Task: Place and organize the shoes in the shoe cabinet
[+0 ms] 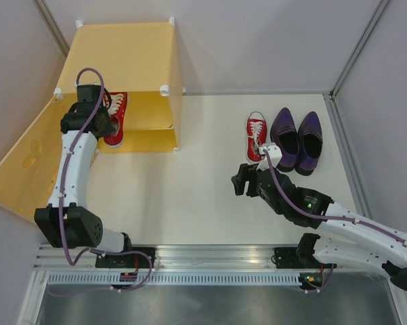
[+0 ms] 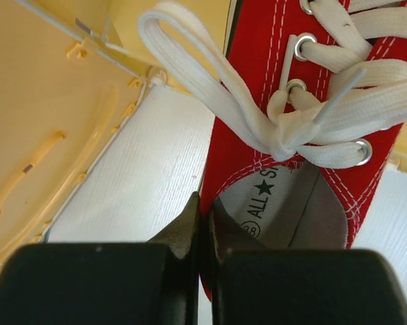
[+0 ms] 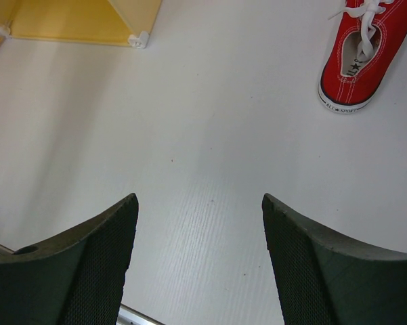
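The yellow-orange shoe cabinet (image 1: 125,57) stands at the far left with its door (image 1: 24,162) swung open. My left gripper (image 1: 98,124) is at the open front, shut on the collar of a red sneaker (image 1: 116,116). In the left wrist view the fingers (image 2: 189,227) pinch the sneaker's (image 2: 305,122) side wall near the heel, with the cabinet panel (image 2: 47,101) to the left. My right gripper (image 1: 240,181) is open and empty above the table (image 3: 198,203). The second red sneaker (image 1: 256,135) and two dark purple shoes (image 1: 284,137) (image 1: 310,142) lie at the far right.
The second sneaker (image 3: 362,54) shows at the top right of the right wrist view, and the cabinet's bottom corner (image 3: 81,20) at the top left. White walls enclose the table. A metal rail (image 1: 203,261) runs along the near edge.
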Robot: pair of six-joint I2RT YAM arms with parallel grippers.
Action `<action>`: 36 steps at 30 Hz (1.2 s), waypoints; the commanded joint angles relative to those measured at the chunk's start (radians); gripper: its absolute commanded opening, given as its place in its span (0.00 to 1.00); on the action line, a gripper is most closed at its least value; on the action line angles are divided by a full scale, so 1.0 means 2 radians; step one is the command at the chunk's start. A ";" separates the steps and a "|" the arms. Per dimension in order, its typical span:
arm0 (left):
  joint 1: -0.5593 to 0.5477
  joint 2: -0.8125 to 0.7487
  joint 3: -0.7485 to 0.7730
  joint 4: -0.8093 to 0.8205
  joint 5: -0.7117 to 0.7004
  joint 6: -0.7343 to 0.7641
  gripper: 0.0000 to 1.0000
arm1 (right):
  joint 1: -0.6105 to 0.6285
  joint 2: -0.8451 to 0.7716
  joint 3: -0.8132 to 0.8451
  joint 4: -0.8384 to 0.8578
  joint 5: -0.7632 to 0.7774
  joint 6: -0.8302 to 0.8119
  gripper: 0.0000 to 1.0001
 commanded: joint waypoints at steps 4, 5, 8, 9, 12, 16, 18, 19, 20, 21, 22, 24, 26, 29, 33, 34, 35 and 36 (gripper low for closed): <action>0.031 0.053 0.056 0.096 0.018 0.039 0.02 | -0.004 0.025 0.025 0.004 0.014 -0.016 0.78; 0.034 0.059 0.058 0.100 0.019 0.040 0.02 | -0.004 0.031 0.026 0.005 0.013 -0.016 0.78; 0.041 0.081 0.060 0.120 0.021 0.046 0.02 | -0.005 0.041 0.027 0.006 0.013 -0.015 0.78; 0.043 0.085 0.061 0.125 0.021 0.047 0.03 | -0.005 0.042 0.026 0.008 0.012 -0.014 0.78; 0.047 0.097 0.057 0.141 0.021 0.047 0.09 | -0.007 0.045 0.024 0.009 0.011 -0.008 0.78; 0.049 0.102 0.045 0.168 0.027 0.045 0.15 | -0.007 0.045 0.020 0.007 0.010 -0.002 0.78; 0.049 0.105 0.037 0.174 0.027 0.042 0.19 | -0.008 0.045 0.020 0.004 0.010 0.000 0.78; 0.049 0.106 0.035 0.175 0.027 0.039 0.20 | -0.008 0.045 0.021 0.001 0.010 0.001 0.78; 0.049 0.105 0.031 0.180 0.026 0.037 0.21 | -0.008 0.043 0.021 0.000 0.010 0.001 0.78; 0.049 0.104 0.023 0.182 0.027 0.034 0.24 | -0.008 0.043 0.021 -0.002 0.010 0.003 0.78; 0.049 0.102 0.020 0.185 0.029 0.032 0.26 | -0.008 0.041 0.020 -0.002 0.010 0.004 0.78; 0.050 0.094 0.013 0.188 0.031 0.029 0.34 | -0.008 0.038 0.019 -0.005 0.012 0.008 0.78; 0.050 0.085 0.012 0.189 0.034 0.026 0.40 | -0.008 0.034 0.018 -0.008 0.010 0.009 0.78; 0.049 0.060 0.012 0.188 0.043 0.021 0.57 | -0.007 0.030 0.018 -0.009 0.007 0.010 0.78; 0.049 0.016 0.010 0.187 0.059 0.011 0.78 | -0.008 0.027 0.018 -0.012 0.001 0.010 0.78; 0.050 -0.001 0.007 0.185 0.070 0.010 0.80 | -0.007 0.025 0.018 -0.013 0.001 0.011 0.78; 0.049 -0.010 -0.002 0.186 0.074 0.007 0.83 | -0.008 0.023 0.018 -0.012 0.001 0.011 0.78; 0.050 -0.019 -0.008 0.186 0.079 0.004 0.86 | -0.008 0.022 0.015 -0.012 0.001 0.011 0.78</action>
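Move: The left hand still pinches the left rim of the red sneaker, whose middle is some 4 cm ahead and 3 cm to the right, roughly 3 cm lower. The upper shelf's middle lies about 12 cm ahead, 4 cm right and 8 cm below; the cabinet's right wall about 10 cm ahead and 15 cm right, the open door about 8 cm back and 20 cm left. From the idle right hand the shelf is roughly 26 cm ahead and 31 cm left. Keeping its pinch on the sneaker's rim, the left hand carries it about 7 cm forward, a little left and down, into the cabinet's upper compartment. There the fingers open wide and let go, the hand reaching in under the roof's front edge and tipping up some 10 degrees; it then starts back by nearly 2 cm, rising slightly. ##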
